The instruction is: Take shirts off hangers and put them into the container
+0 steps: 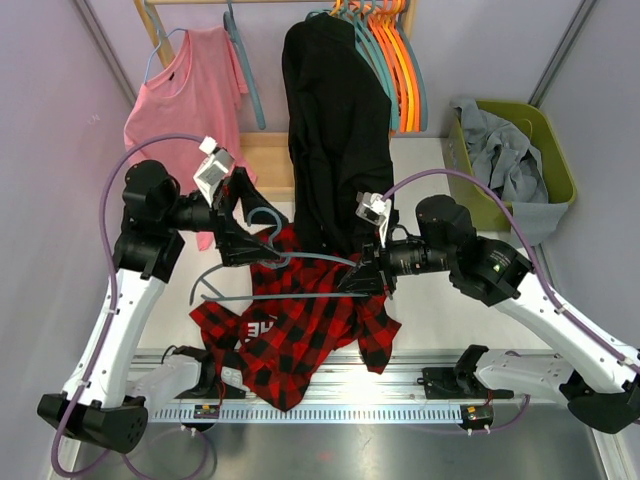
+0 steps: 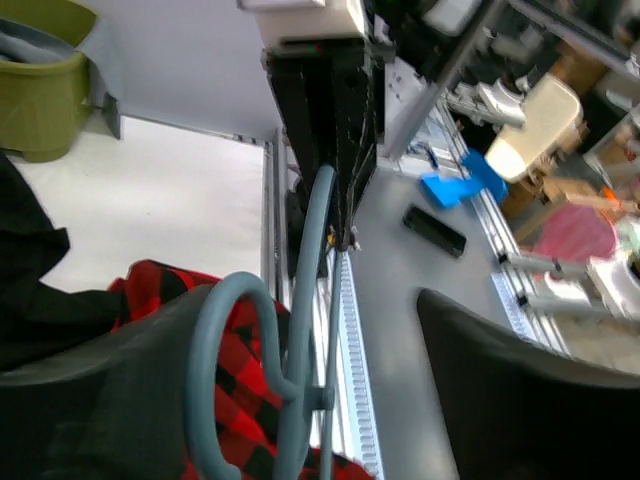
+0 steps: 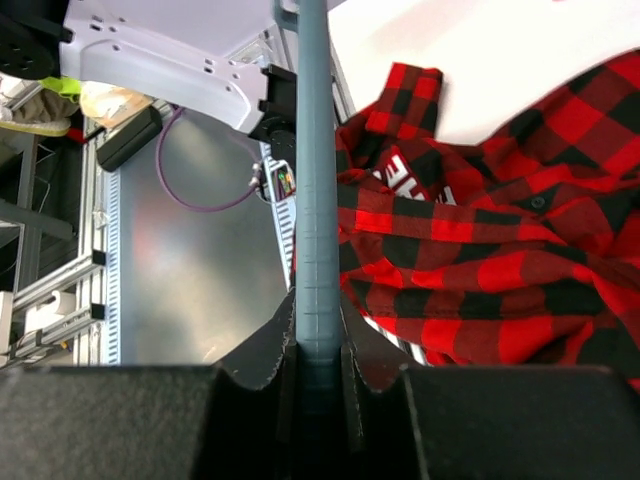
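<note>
A red-and-black plaid shirt (image 1: 290, 335) lies crumpled on the table's near edge, off its teal-blue hanger (image 1: 290, 296). That hanger hangs just above it between my two grippers. My right gripper (image 1: 362, 278) is shut on the hanger's arm (image 3: 315, 200), the jaws pressed against both sides of it (image 3: 320, 370). My left gripper (image 1: 250, 240) is open; the hanger's hook (image 2: 225, 330) stands loose between its spread fingers (image 2: 315, 340). The olive-green container (image 1: 560, 150) at the right holds a grey shirt (image 1: 500, 150). A black shirt (image 1: 335, 130) and a pink shirt (image 1: 190, 100) hang on the rail.
Several bare teal and orange hangers (image 1: 385, 50) crowd the rail's right end. The black shirt's hem drapes down to the table just behind both grippers. An aluminium rail with the arm bases (image 1: 400, 395) runs along the near edge.
</note>
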{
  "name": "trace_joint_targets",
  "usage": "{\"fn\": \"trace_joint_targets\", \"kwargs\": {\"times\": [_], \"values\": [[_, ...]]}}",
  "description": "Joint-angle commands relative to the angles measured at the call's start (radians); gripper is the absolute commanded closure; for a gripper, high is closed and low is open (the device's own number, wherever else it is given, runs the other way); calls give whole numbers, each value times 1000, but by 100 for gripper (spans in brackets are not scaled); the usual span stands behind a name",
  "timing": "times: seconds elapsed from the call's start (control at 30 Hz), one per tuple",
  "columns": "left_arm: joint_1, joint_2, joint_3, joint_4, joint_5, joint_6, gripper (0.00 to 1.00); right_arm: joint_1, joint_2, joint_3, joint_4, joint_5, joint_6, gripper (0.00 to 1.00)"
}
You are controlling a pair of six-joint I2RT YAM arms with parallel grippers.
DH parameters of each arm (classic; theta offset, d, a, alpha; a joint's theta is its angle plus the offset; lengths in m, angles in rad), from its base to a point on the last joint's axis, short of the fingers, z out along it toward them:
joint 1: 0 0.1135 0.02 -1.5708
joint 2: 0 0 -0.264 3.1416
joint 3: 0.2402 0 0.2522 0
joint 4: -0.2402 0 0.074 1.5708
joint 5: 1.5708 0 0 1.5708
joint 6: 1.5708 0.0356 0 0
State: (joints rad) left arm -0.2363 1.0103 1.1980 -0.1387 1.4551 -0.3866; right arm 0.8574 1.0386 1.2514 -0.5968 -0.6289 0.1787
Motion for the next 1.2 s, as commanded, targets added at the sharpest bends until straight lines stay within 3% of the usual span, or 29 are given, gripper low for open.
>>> {"fn": "trace_joint_targets", "kwargs": {"times": [0.0,0.07,0.1,0.17,0.2,0.3,0.43,0.57,0.7,0.9,1.17], "values": [[2,-56,99,-146,-254,78,1,-4,-23,23,-3,52,1,100],[0,-81,161,-258,-498,143,1,-4,-32,36,-23,99,-4,100],[0,-113,175,-312,-747,143,1,-4,-34,40,-34,119,-8,100],[0,-163,179,-344,-1003,129,1,-4,-38,62,-46,212,-15,100],[0,-232,157,-338,-1197,120,1,-4,-48,66,-43,257,-16,100],[2,-349,60,-274,-1419,109,1,-4,-69,71,-6,502,-8,100],[0,-508,-20,-265,-1544,86,1,-4,-69,95,69,873,-24,100],[0,-550,-38,-361,-1569,65,1,-4,41,176,141,1020,-61,100],[0,-587,-66,-413,-1549,45,1,-4,252,308,198,1026,-102,100],[0,-651,-104,-458,-1532,34,1,-104,528,616,213,885,-108,100],[-5,-684,-144,-455,-1498,11,1,-153,918,1282,39,827,-148,100]]}}
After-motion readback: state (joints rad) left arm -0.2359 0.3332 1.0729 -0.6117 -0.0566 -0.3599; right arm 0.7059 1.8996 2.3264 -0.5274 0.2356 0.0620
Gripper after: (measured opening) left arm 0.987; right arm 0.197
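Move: On the rack, the free stretch of rail for the hanger lies about 43 cm ahead of the right hand, 10 cm left and some 20 cm above it. The black shirt hangs roughly 30 cm ahead and 4 cm left, near hand height; another empty hanger hangs some 10 cm left of that rail stretch. The red-black shirt's middle lies 12 cm left, 2 cm back and 30 cm below. From the left hand, the held hanger's middle is about 8 cm back and 4 cm right, level with it. Opening its already parting fingers fully, the left hand leaves the hanger to the right hand and swings about 17 cm left through an up-and-down arc, turning some 85 degrees counter-clockwise to point forward. The right hand keeps its pinch on the hanger and carries it about 33 cm forward and, mostly later, 12 cm up towards the rail, turning some 55 degrees clockwise; it veers right, then back left. ##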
